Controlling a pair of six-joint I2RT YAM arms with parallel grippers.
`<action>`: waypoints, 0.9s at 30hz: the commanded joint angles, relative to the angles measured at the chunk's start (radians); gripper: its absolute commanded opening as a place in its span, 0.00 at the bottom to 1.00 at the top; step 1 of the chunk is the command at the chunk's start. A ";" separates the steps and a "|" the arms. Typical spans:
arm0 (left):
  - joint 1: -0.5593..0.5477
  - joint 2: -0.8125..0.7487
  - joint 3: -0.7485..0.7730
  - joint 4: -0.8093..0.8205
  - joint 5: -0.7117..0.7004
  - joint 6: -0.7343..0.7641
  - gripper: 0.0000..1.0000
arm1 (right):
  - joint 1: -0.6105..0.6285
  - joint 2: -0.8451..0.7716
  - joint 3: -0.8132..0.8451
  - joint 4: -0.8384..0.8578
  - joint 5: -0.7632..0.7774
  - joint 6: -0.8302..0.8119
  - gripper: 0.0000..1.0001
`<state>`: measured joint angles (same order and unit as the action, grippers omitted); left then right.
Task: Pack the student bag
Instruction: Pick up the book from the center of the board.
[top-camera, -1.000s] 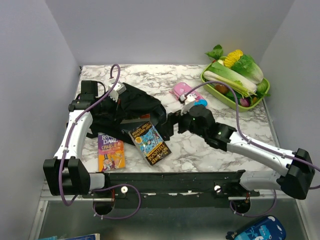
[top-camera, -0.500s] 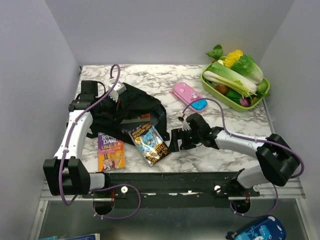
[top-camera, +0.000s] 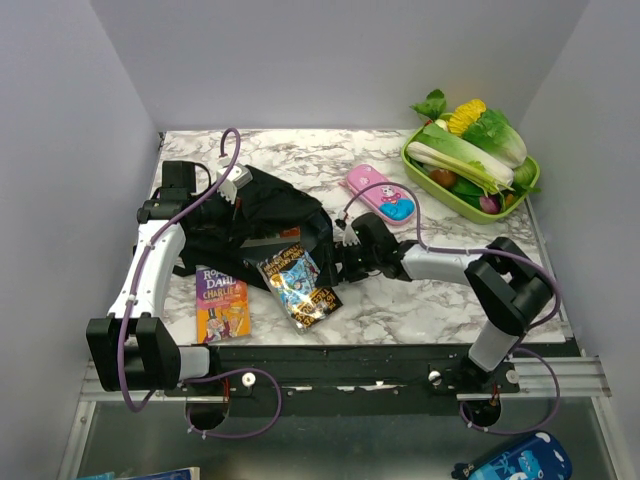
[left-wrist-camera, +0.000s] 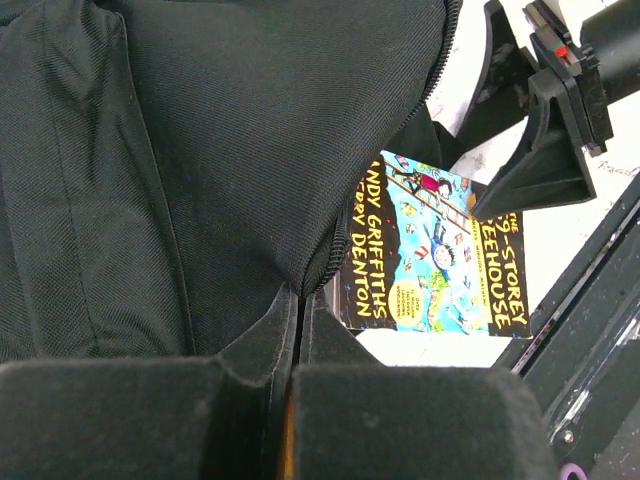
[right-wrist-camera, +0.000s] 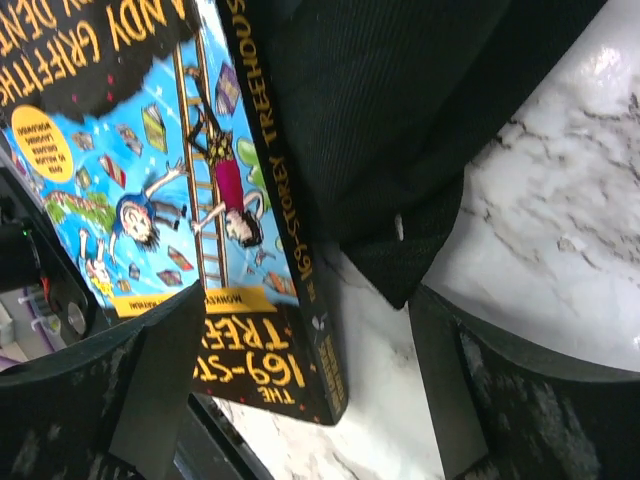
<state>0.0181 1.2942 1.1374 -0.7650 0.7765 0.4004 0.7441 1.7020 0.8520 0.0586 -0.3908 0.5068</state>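
The student bag (top-camera: 262, 212) is a black fabric backpack lying at centre-left of the table. My left gripper (top-camera: 234, 186) is shut on the bag's zipper edge (left-wrist-camera: 298, 296) and holds the fabric up. A blue and black Treehouse book (top-camera: 298, 283) lies half under that raised edge, and the left wrist view shows the book (left-wrist-camera: 432, 252) below the bag (left-wrist-camera: 200, 150). My right gripper (right-wrist-camera: 305, 375) is open and low over the table. The book's (right-wrist-camera: 170, 200) spine corner sits between its fingers (right-wrist-camera: 150, 385), untouched. From above, the right gripper (top-camera: 337, 262) is at the book's right side.
A Roald Dahl book (top-camera: 222, 303) lies near the front edge, left of the Treehouse book. A pink pencil case (top-camera: 381, 192) is behind the right gripper. The green tray (top-camera: 525, 190) of vegetables stands at the back right. Marble table (right-wrist-camera: 540, 200) shows to the right of the bag.
My right arm has folded in and brought its open gripper down to the Treehouse book's right corner. The book has stayed in about the same place. The left arm has not moved.
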 joint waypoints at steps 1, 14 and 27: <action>-0.001 0.004 0.025 -0.002 0.066 0.012 0.00 | -0.005 0.065 0.033 0.035 -0.031 -0.022 0.87; -0.004 0.036 0.067 -0.023 0.084 0.022 0.00 | 0.041 0.090 0.035 0.029 -0.086 0.021 0.74; -0.009 0.030 0.035 -0.028 0.072 0.041 0.00 | 0.072 0.134 -0.014 0.137 -0.112 0.151 0.45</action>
<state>0.0177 1.3437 1.1873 -0.8024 0.7906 0.4198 0.8001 1.7874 0.8738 0.1284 -0.4717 0.5941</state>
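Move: The right hand is low at the spine side of the 169-Storey Treehouse book, whose middle lies about 7 cm left, 4 cm back and 2 cm below it. The bag's middle is some 16 cm to this hand's left and 12 cm ahead; the Roald Dahl book is 27 cm left and 10 cm back, the pink pencil case 12 cm right and 21 cm ahead. From the left hand, the Treehouse book lies about 12 cm right, 10 cm back and 16 cm lower. After edging about 1 cm forward and left along the near-open spine side, the right hand reverses and draws back some 3 cm while still working left, ending about 3 cm farther left, over and against the Treehouse book's spine edge. The wide-open fingers narrow by about a third, one over the cover and the other coming up against the outside of the spine, with the wrist tipping roughly 5 degrees and the hand sinking barely 1 cm. ##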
